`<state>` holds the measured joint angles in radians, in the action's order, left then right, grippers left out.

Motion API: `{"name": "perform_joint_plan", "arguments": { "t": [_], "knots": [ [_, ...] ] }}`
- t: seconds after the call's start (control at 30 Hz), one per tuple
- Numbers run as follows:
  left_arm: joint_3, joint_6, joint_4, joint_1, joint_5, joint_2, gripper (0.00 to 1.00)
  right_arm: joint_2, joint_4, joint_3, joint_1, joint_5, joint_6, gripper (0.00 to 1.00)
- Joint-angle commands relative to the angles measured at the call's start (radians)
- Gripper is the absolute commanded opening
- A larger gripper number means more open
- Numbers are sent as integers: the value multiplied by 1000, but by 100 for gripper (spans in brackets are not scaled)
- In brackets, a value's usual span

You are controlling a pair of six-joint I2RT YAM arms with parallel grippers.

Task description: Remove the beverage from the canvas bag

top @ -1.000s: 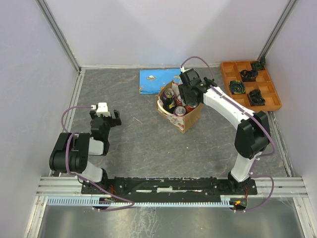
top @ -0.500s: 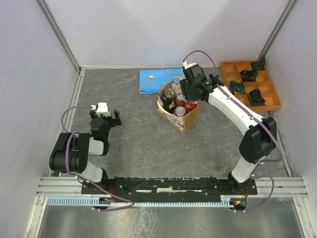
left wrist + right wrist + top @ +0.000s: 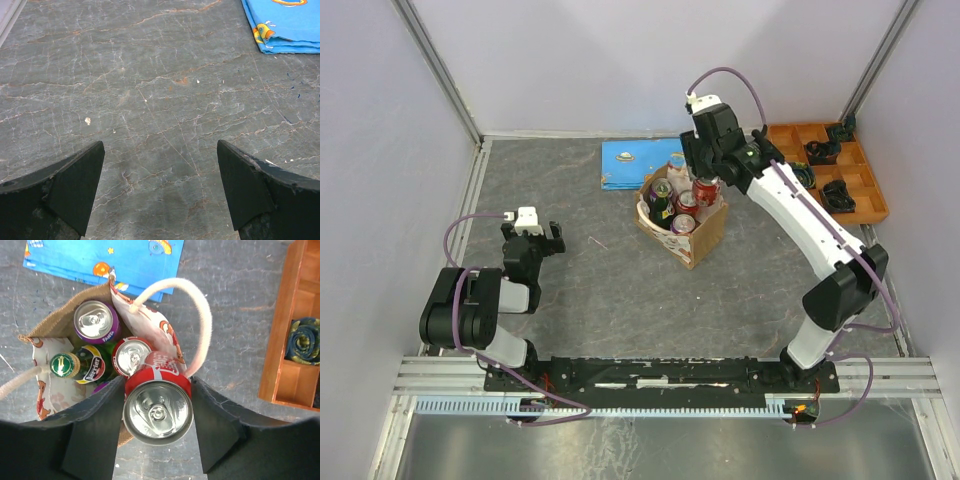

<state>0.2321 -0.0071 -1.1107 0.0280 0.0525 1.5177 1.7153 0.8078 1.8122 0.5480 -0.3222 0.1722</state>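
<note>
The tan canvas bag stands open mid-table with cream looped handles. Inside it I see a purple can, a green Perrier bottle and a red can. My right gripper is shut on another red beverage can, held upright above the bag's right edge; from the top camera this held can shows over the bag's far corner. My left gripper hangs open over bare table, well left of the bag.
A folded blue cloth lies just behind the bag. An orange wooden compartment tray with dark coiled items sits at the back right, close to the right arm. White walls surround the grey table.
My right gripper has lifted the red can up out of the bag. The left arm has not moved.
</note>
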Motion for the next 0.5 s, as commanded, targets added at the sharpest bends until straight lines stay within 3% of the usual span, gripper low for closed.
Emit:
{"name": "perform_joint_plan", "arguments": {
  "t": [0.0, 0.3, 0.47],
  "knots": [
    [4, 1, -67, -3, 22, 1, 99, -81, -88, 66, 6, -64, -29, 0],
    [4, 1, -67, -4, 23, 1, 99, -174, -105, 59, 7, -184, -62, 0],
    [4, 1, -66, -3, 22, 1, 99, -135, -1, 31, 7, -101, -43, 1]
  ]
}}
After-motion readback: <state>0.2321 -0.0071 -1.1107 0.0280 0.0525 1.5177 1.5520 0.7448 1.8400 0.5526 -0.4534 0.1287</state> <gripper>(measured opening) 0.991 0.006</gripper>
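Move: The red Coca-Cola can is already held in the right fingers by its top, its middle about 4 cm below the hand point and 1 cm back. Some 20 cm below the hand stand the second red can (3 cm left, 1 cm ahead), the near can (4 cm left, 6 cm back) and the green bottle (9 cm left, 2 cm back), all in the bag. From the left hand the held can lies roughly 41 cm right, 3 cm ahead and 15 cm higher. Straight up and away from the canvas bag goes the right hand, about 10 cm, bearing some 3 cm to the right as it climbs, while the wrist tips its fingertips up by roughly 15 degrees. Early in the rise the grip on the Coca-Cola can ends and the fingers snap fully shut on nothing; the hand carries on upward empty. ##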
